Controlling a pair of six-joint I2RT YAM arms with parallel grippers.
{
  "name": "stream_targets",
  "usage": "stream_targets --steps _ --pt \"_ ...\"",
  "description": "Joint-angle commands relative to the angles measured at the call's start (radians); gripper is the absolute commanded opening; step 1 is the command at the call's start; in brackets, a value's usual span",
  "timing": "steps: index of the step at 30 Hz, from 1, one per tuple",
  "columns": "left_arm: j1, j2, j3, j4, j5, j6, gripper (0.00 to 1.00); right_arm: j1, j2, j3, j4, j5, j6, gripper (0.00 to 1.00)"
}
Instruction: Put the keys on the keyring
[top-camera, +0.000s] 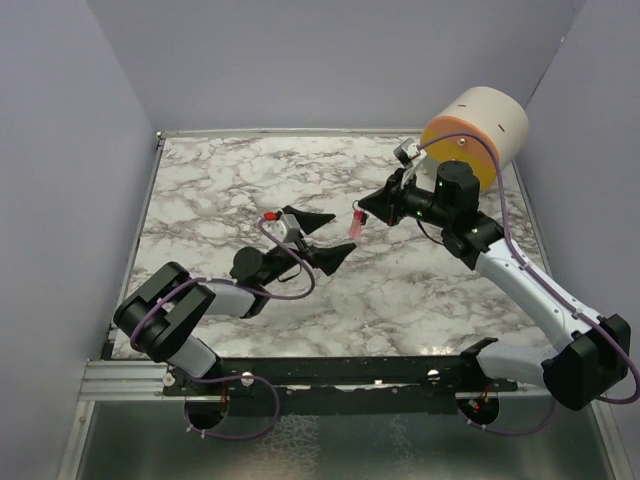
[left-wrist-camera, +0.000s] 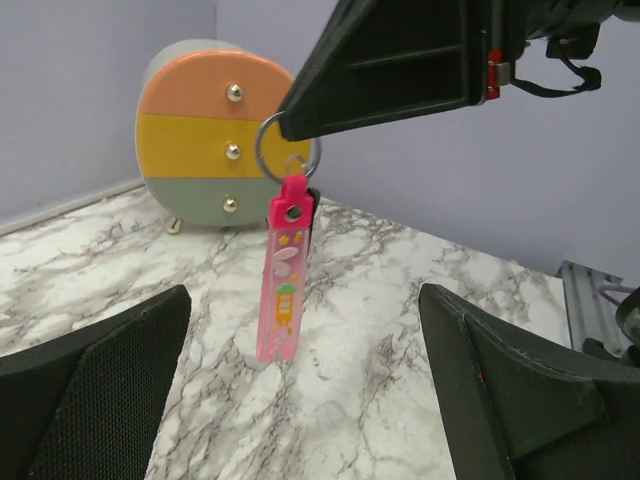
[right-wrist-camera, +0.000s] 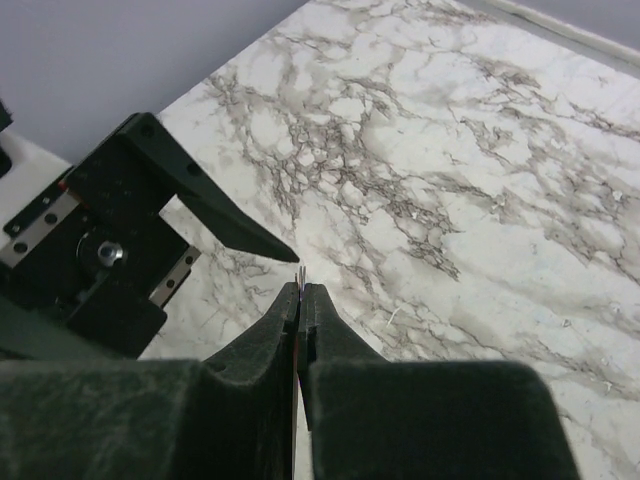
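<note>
The keyring hangs above the table: a pink strip with cartoon prints under a thin metal ring. My right gripper is shut on that ring, whose wire edge pokes out of the closed tips. A small dark bit, apparently the key, peeks out behind the strip's top at the ring; too little shows to be sure. My left gripper stands wide open facing the strip, nothing between its fingers, apart from the keyring.
A rounded mini drawer chest with orange, yellow and grey fronts stands at the back right corner. Marble tabletop lies beneath both arms. Purple walls close in left, back and right. The left gripper's finger is close beside the right tips.
</note>
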Motion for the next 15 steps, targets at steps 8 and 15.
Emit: stream_targets --steps 8,15 --pt "-0.212 0.143 0.008 0.227 -0.494 0.386 0.99 0.007 0.012 0.050 -0.168 0.021 0.082 0.01" --pt "-0.267 0.263 0.090 0.233 -0.581 0.477 0.99 0.007 -0.001 0.011 -0.153 -0.005 0.088 0.01"
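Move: The left hand, empty and wide open, has the keyring's pink fob hanging some 4 cm to its right and 3 cm ahead, about level with it. The metal ring is roughly 4 cm right, 4 cm ahead and 5 cm above; the black key, behind the fob, some 6 cm right, 3 cm ahead and 2 cm up. From the right hand, whose shut fingers pinch the ring, the fob hangs about 6 cm below and 2 cm left. Down mostly, about 7 cm, goes the left hand: it first slips some 2 cm to the right, then sinks and reaches forward about 3 cm, bringing its open fingers in low beside the hanging fob. It turns roughly 20 degrees counter-clockwise while the fingers, pointing upward, level off. The right hand keeps its pinch on the ring, lowering it about 2 cm and tipping down. ##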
